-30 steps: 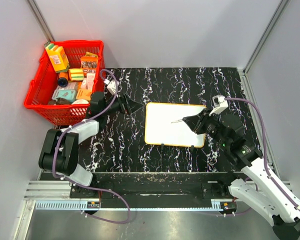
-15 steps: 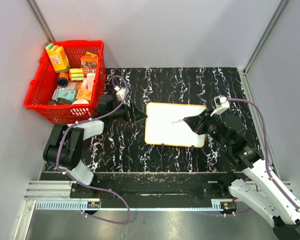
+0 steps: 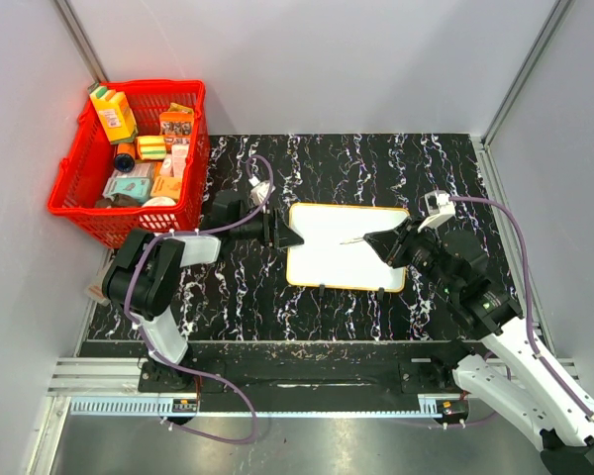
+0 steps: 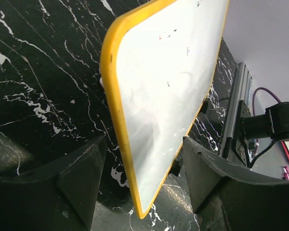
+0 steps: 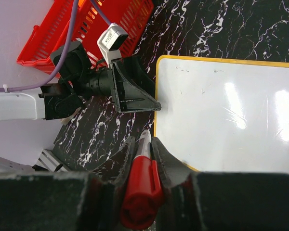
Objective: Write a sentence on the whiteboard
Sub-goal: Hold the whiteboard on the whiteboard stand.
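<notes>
The whiteboard (image 3: pixel 346 262) stands at a slant on the black marbled table, white with an orange-yellow rim. Its face (image 5: pixel 231 110) shows only faint specks, and no sentence is in view. My left gripper (image 3: pixel 295 240) is at the board's left edge. In the left wrist view its jaws (image 4: pixel 144 142) stand apart with the board's left edge (image 4: pixel 149 144) between them and a gap on each side. My right gripper (image 5: pixel 142 142) is shut on a red marker (image 5: pixel 142 185), whose tip points at the board's left part (image 3: pixel 348 239).
A red basket (image 3: pixel 148 87) full of packets stands at the back left, close behind the left arm. Grey walls close in the table at the back and both sides. Bare black tabletop (image 3: pixel 376 168) lies behind the board.
The left arm has reached right from the basket's side to the whiteboard's left edge, and its jaws have narrowed around that edge. The right arm with the marker has barely moved.
</notes>
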### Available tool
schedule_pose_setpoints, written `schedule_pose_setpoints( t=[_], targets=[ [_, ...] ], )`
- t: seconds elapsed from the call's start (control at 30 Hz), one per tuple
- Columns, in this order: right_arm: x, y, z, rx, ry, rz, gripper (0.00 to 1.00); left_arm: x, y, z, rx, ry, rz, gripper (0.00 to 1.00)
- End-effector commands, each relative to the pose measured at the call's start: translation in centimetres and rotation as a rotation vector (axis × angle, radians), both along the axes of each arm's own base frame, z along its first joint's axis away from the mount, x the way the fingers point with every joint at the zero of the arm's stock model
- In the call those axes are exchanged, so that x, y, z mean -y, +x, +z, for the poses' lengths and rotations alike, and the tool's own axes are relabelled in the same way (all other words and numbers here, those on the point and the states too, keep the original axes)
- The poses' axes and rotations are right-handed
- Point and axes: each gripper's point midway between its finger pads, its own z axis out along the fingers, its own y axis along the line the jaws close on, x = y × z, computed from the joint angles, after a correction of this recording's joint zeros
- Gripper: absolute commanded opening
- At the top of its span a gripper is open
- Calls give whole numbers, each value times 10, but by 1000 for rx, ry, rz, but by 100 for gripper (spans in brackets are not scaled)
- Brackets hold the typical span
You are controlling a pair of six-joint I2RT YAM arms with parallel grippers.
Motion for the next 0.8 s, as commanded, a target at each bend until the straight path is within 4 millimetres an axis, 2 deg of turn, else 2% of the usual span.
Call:
schedule_pose_setpoints(
  t=[0.0, 0.2, 0.4, 0.57, 0.7, 0.77],
  targets=[
    [2, 2, 7, 36, 9, -16, 0, 10, -2, 26, 104, -66, -68, 67],
    [3, 4, 5, 37, 3, -21, 0, 14, -18, 24, 103, -75, -96, 57],
    [3, 5, 2, 32, -4, -26, 0, 16, -31, 19, 90, -54, -115, 38],
    [1, 6, 0, 31, -5, -21, 0, 16, -41, 17, 83, -52, -127, 32],
    [0, 7, -2, 29, -5, -18, 0, 15, -44, 17, 83, -55, -138, 32],
    [0, 8, -3, 28, -8, -18, 0, 14, -44, 16, 89, -52, -125, 42]
  ],
)
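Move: Just about 13 cm to the right of the left hand and 2 cm nearer the robot lies the middle of the whiteboard, roughly level with the hand; its left edge already reaches between the open fingers. The red basket stands some 38 cm to the left and 18 cm farther out; the red marker in the right hand is about 14 cm to the right, straight across, 16 cm higher. From the right hand, the whiteboard's middle lies some 3 cm ahead, 4 cm left and 17 cm below. Sliding back towards the robot by about 4 cm, the left hand travels along the whiteboard's left edge towards its near corner, easing about 1 cm to the right. Its fingers, spread around that edge, close from wide to roughly a third open as the wrist turns some 5 degrees clockwise; whether both pads grip the board can't be seen. ##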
